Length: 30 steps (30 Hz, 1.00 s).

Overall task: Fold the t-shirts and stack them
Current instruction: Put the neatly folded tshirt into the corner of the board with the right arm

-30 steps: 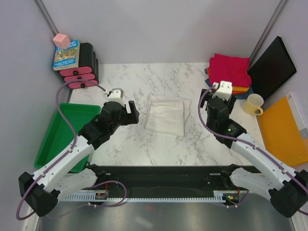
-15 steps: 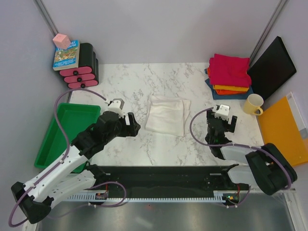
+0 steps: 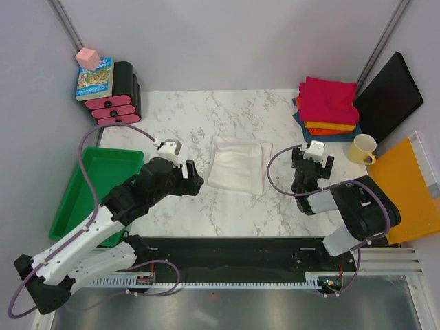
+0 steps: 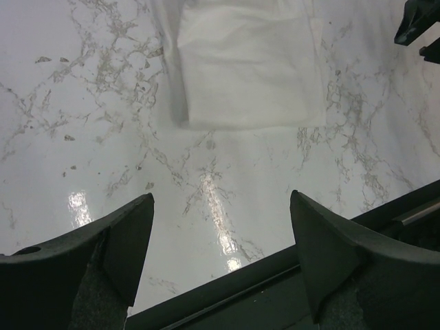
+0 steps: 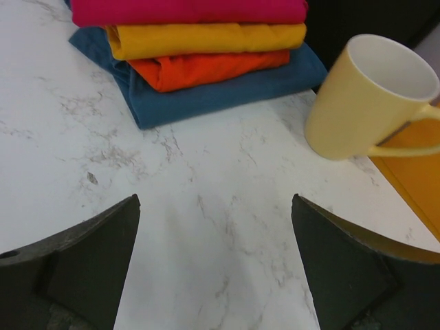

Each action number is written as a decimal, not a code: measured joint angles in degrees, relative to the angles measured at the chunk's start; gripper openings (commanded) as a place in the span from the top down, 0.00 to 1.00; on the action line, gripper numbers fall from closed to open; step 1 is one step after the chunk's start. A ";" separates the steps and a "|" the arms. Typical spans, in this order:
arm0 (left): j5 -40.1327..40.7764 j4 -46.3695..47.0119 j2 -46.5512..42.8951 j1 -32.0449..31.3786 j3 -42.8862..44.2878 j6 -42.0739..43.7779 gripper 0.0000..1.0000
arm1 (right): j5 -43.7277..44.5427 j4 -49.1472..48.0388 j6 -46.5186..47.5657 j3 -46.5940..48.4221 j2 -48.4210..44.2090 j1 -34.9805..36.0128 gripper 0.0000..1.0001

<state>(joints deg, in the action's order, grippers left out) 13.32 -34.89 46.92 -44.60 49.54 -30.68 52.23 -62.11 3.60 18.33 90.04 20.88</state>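
A folded off-white t-shirt [image 3: 237, 163] lies at the table's middle; it also shows at the top of the left wrist view [image 4: 247, 62]. A stack of folded t-shirts stands at the back right: magenta [image 3: 328, 100] on top, orange [image 3: 331, 127] below it, dark blue [image 3: 302, 118] at the bottom. In the right wrist view the stack shows magenta [image 5: 185, 10], yellow-orange [image 5: 206, 38], red-orange [image 5: 206, 69] and blue [image 5: 220, 96]. My left gripper [image 3: 192, 177] [image 4: 221, 199] is open and empty, left of the white shirt. My right gripper [image 3: 311, 163] [image 5: 214, 201] is open and empty over bare marble, nearer than the stack.
A pale yellow mug [image 3: 361, 148] [image 5: 364, 96] stands right of the right gripper. An orange-yellow board [image 3: 405, 185] and a black panel [image 3: 388, 96] lie at the right. A green tray [image 3: 93, 189] sits at the left; a book [image 3: 95, 78] on black-pink boxes is at the back left.
My right arm has folded back and its gripper has drawn away from the stack toward the near edge. My left gripper has shifted slightly nearer. The shirts have not moved.
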 measured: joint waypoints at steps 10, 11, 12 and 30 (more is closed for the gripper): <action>0.46 0.79 11.78 -7.17 0.02 -4.31 0.16 | -35.78 3.63 -4.42 -0.68 -1.95 -17.57 0.02; 0.76 0.72 12.41 -8.24 0.13 -4.52 0.16 | -38.75 -0.35 -4.33 -3.15 -1.92 -17.64 0.02; 1.14 0.74 12.83 -9.14 0.26 -4.68 0.16 | -41.59 -3.63 -4.04 -6.40 -1.92 -17.64 0.02; 6.49 0.76 22.73 -16.09 3.26 -7.30 0.17 | -48.76 -4.09 -5.14 -4.72 -1.66 -18.56 0.02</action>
<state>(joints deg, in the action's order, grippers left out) 19.81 -34.13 69.65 -60.69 52.80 -37.98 3.46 -66.19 -1.54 13.61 88.38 2.33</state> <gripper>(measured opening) 0.832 0.982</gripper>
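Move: Over the bare marble between the folded white t-shirt and the coloured stack hovers the right hand: the white t-shirt's middle is about 23 cm to its left, 3 cm back and 7 cm lower. The stack lies some 13 cm ahead and 6 cm right, the mug 15 cm right and 3 cm ahead, both slightly lower. From the left hand, the white t-shirt is about 9 cm ahead, 12 cm right and 19 cm down. Swinging some 30 degrees counter-clockwise, the right hand noses forward and right, draws back leftward while dipping, then rises forward and stops wide open, squared up before the stack. The left hand travels about 8 cm right and 8 cm down, slightly back, tipping its open fingers down towards the white t-shirt's near edge. ##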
